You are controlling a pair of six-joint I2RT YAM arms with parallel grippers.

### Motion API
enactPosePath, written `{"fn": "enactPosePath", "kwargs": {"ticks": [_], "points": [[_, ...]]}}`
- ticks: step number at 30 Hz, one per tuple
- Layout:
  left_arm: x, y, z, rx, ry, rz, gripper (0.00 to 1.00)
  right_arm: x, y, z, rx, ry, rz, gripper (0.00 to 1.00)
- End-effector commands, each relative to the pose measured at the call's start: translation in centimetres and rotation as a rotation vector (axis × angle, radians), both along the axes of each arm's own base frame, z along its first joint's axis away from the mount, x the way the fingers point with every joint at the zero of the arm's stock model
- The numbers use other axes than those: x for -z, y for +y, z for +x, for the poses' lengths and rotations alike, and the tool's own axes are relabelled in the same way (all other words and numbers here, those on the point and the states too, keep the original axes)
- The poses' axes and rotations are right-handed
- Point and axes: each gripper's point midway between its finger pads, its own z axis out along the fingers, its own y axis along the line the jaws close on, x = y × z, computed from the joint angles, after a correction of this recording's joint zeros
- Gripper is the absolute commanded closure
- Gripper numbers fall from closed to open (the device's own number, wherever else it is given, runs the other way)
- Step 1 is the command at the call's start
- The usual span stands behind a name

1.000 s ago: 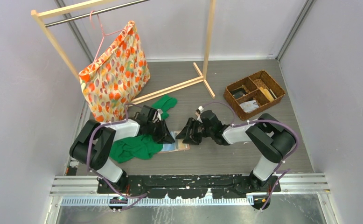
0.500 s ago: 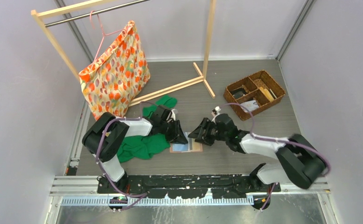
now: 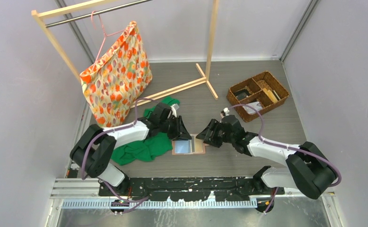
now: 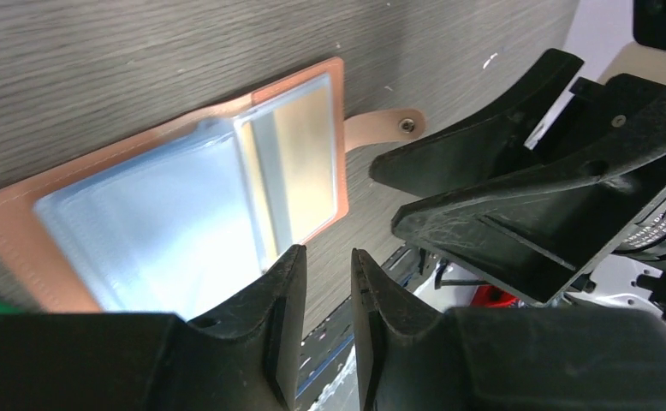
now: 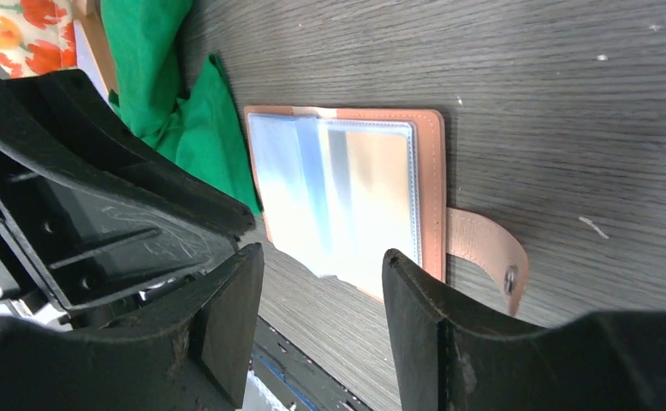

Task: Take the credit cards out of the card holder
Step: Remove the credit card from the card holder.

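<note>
The card holder (image 3: 188,145) lies open and flat on the table, salmon-pink outside with pale blue-grey clear sleeves inside. In the left wrist view, something pale gold shows through the right-hand sleeve of the card holder (image 4: 184,205), and its snap tab (image 4: 381,128) sticks out sideways. My left gripper (image 3: 184,134) hangs just beyond the holder's far left edge. The jaws of the left gripper (image 4: 328,253) stand a narrow gap apart with nothing between them. My right gripper (image 3: 204,137) hovers at the holder's far right corner. It is about half open and empty (image 5: 323,257), above the holder (image 5: 347,188) and near the tab (image 5: 488,253).
A green cloth (image 3: 142,146) lies bunched directly left of the holder, under the left arm. A brown wicker basket (image 3: 258,94) with small items stands at the back right. A wooden rack (image 3: 177,87) carries a patterned orange bag (image 3: 116,71) at the back left.
Both grippers have moved to the right, and the holder has slid right with them. The grippers now stand farther apart, so the open holder lies uncovered between them.
</note>
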Motion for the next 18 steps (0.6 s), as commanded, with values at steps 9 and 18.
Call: {"fn": "enactPosePath", "kwargs": {"ticks": [9, 18], "points": [[3.7, -1.7, 0.2, 0.011, 0.048, 0.028, 0.74, 1.4, 0.6, 0.6, 0.033, 0.04, 0.063, 0.42], [6.5, -0.6, -0.6, 0.007, 0.098, 0.101, 0.75, 2.1, 0.7, 0.9, 0.03, 0.052, 0.048, 0.42]]}}
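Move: The open card holder's middle lies about 6 cm below the left hand and roughly 1 cm nearer the base, with the bulk of the green cloth some 17 cm to that hand's left and about 1 cm nearer the base. From the right hand, the holder's middle is about 6 cm to the left, 1 cm back and 5 cm below; its closing strap sits about 1 cm right, 2 cm back and 5 cm below. Left hand sinks about 5 cm onto the holder's middle by the blue pocket's edge; right lowers about 3 cm. ##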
